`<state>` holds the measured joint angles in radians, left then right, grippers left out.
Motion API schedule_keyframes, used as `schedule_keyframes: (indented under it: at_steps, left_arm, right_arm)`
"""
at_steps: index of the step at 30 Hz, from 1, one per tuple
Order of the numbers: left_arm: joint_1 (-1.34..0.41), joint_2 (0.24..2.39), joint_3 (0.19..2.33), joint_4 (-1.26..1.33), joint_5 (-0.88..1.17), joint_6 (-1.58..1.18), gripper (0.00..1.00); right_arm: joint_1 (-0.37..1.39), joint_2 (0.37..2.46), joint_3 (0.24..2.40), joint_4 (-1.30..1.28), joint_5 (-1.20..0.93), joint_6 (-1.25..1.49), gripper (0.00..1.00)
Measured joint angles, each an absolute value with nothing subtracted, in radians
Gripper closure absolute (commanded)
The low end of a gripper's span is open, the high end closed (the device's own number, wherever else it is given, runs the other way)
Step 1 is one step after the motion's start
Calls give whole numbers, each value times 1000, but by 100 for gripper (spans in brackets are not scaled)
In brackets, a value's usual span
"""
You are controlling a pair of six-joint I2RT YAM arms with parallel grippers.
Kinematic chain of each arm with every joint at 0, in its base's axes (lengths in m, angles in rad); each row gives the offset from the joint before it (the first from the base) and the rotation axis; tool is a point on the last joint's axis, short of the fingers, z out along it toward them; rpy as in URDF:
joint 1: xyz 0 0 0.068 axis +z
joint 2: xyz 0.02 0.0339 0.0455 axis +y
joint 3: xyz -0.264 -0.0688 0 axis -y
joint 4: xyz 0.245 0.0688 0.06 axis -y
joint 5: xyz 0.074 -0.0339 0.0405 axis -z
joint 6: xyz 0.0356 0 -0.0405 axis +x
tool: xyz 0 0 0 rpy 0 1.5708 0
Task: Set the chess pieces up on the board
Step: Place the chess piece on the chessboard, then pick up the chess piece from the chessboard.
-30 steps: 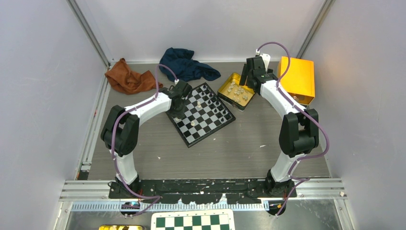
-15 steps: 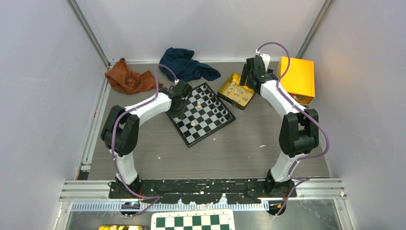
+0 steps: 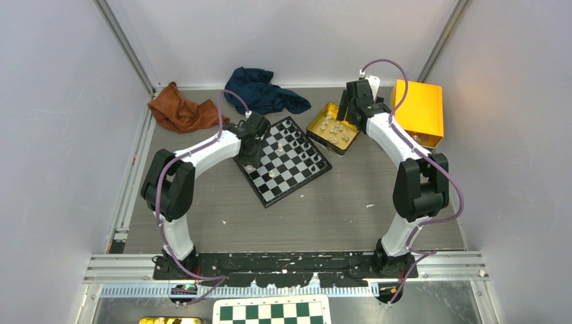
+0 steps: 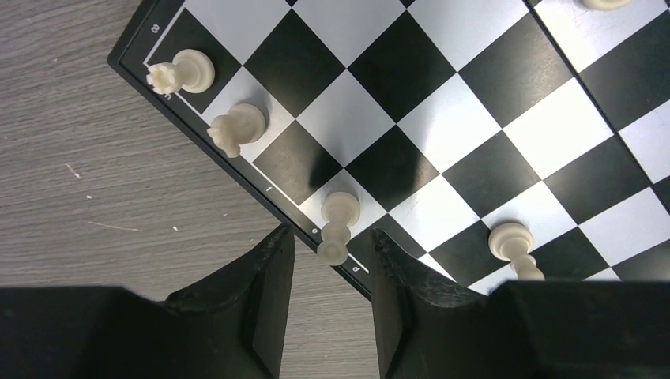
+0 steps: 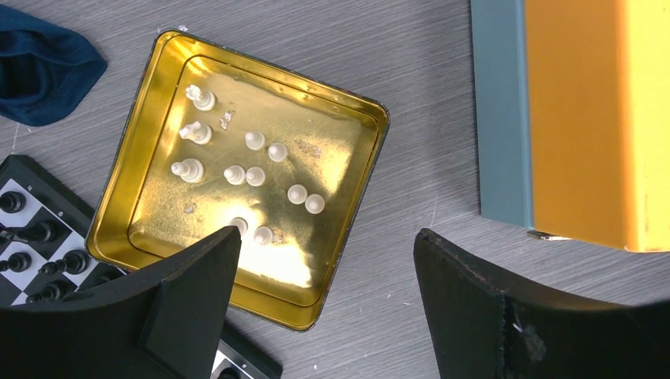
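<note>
The board lies tilted at mid-table, with black chess pieces along its far right side. In the left wrist view, cream-white pieces stand along the board's near edge: a rook, a knight and a slim piece, with one more further in. My left gripper is open, its fingers either side of the slim piece with a gap on each side. My right gripper hangs wide open above a gold tin that holds several white pieces.
An orange box stands right of the tin. A navy cloth and a brown cloth lie at the back. A green-and-white checkered sheet sits below the arm bases.
The left gripper has shifted only slightly at the board's left corner. The right arm has not moved.
</note>
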<state>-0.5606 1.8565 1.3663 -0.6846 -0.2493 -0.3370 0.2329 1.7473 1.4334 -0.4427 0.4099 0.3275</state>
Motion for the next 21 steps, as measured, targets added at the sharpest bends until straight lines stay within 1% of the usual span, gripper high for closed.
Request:
schedule_keyframes:
  at_steps: [3, 9, 15, 21]
  left_arm:
    - [-561, 1839, 1366, -685, -258, -337, 59]
    - [-561, 1778, 1375, -685, -268, -337, 46]
    - [-569, 1717, 1392, -670, -218, -329, 38]
    - [-605, 1709, 1393, -640, -128, -286, 36]
  right_arm:
    - [233, 1747, 1438, -443, 410, 327, 14]
    - [233, 1748, 1452, -443, 410, 327, 14]
    - [234, 1748, 1457, -443, 410, 327, 14]
    - [234, 1751, 1463, -442, 410, 327, 14]
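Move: Between the left hand's open fingertips stands the white piece just set on the board's edge, its middle about 1 cm below the hand point. The loose white piece next in line stands some 7 cm to the right and 2 cm back, at much the same height; a second loose piece is about 10 cm right and 7 cm ahead. A white edge piece stands roughly 4 cm ahead and 3 cm left. From the right hand, the loose piece lies about 32 cm left, 14 cm back and 11 cm below. Rising clear of the just-placed piece, the left hand goes almost straight up at first, then swings right over the board, ending some 7 cm higher and 4 cm to the right and closing the sideways gap to the loose white piece. The fingers spread wider on the way, while the wrist tilts and turns clockwise by roughly 10 degrees. ##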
